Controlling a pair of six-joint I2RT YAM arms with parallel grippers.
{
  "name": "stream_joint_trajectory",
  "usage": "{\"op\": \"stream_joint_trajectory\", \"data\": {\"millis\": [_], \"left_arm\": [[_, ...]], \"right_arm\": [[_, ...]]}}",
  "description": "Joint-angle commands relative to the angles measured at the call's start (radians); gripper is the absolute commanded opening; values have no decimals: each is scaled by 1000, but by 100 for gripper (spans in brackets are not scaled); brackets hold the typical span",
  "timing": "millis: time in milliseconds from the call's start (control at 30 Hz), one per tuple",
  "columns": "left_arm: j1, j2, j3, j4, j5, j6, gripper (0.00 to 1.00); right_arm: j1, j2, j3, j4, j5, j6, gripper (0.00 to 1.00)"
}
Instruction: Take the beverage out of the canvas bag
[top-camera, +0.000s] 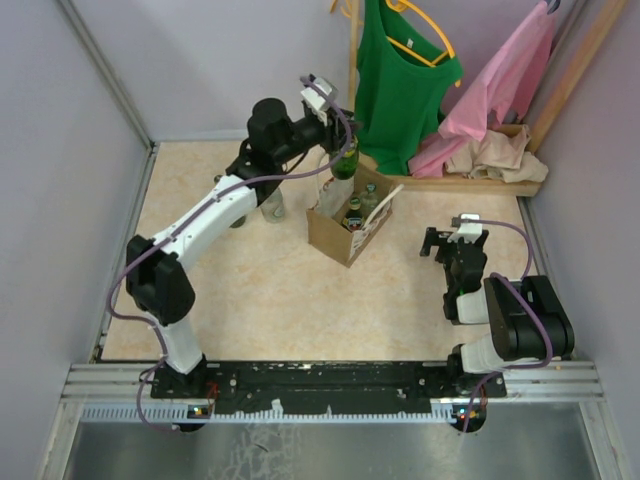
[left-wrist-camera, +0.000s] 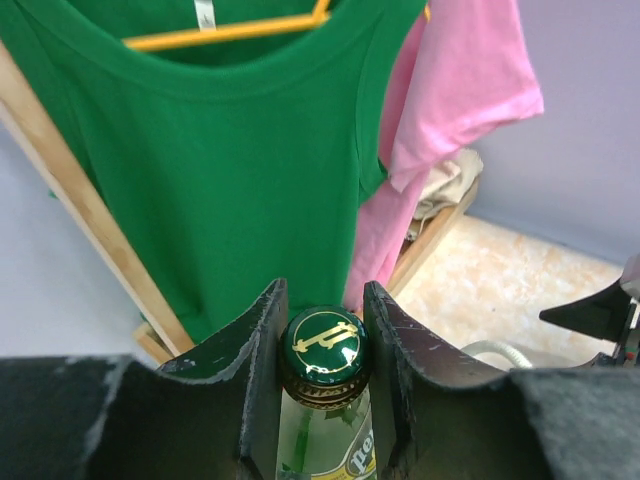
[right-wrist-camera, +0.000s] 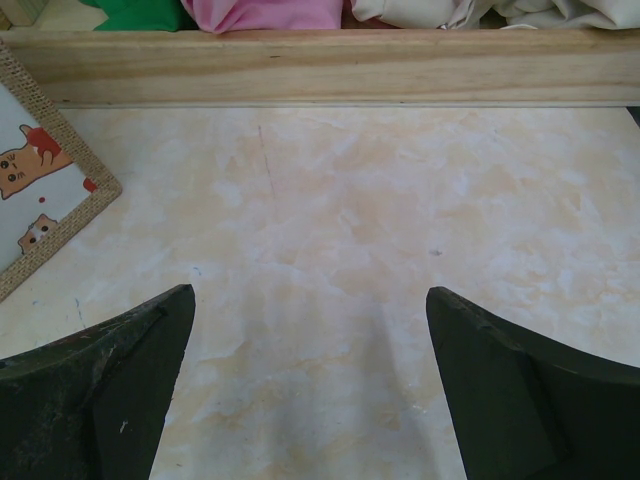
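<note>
The canvas bag (top-camera: 340, 232) is a small tan-brown tote with white handles, standing mid-table. Two more bottles (top-camera: 354, 212) show inside it. My left gripper (top-camera: 343, 152) is shut on the neck of a green glass bottle (top-camera: 343, 168) and holds it above the bag's far left rim. In the left wrist view its fingers (left-wrist-camera: 262, 340) clamp just under the bottle's green and gold cap (left-wrist-camera: 323, 345). My right gripper (top-camera: 452, 240) is open and empty to the right of the bag. In its wrist view (right-wrist-camera: 310, 320) only bare tabletop lies between the fingers, with a cat-printed corner of the bag (right-wrist-camera: 40, 195) at the left.
A clear bottle (top-camera: 272, 205) stands on the table left of the bag. A wooden rack base (right-wrist-camera: 320, 68) runs along the back right, with a green top (top-camera: 400, 80), a pink shirt (top-camera: 500, 80) and beige cloth (top-camera: 500, 155). Walls close in both sides.
</note>
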Motion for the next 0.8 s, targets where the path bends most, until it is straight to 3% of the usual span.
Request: {"op": "stream_joint_trajectory", "data": {"millis": [0,267,533,767], "left_arm": [[-4,-159,14,71,-48,37,0],[-2,-374,-154,8,-240,134,0],[16,-596,-432,2,-443,116,0],[30,-728,-764,172,-585,31,0]], "right_arm": [[0,-5,28,48,3,-19,99],[0,-5,28,48,4,-19,99],[0,-5,27,48,3,-19,99],[1,-5,28,48,4,-19,99]]}}
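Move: The left hand, a green bottle already in its grip above the canvas bag, heads for the spot by the clear bottle standing on the table some 19 cm to its left, 2 cm farther out and about 28 cm below. A second green bottle stands 12 cm left of that clear one. The canvas bag is right under the hand, about 2 cm to its right. From the right hand the clear bottle lies about 50 cm left and 10 cm ahead, near its height. Swinging left about 17 cm and back some 8 cm, the left hand carries the gripped green bottle away from the canvas bag towards the bottles already on the table. It first climbs about 6 cm, then sinks to 3 cm below its starting height, turning nearly 30 degrees counter-clockwise; the fingers keep their hold around the bottle's neck, just under the cap. ##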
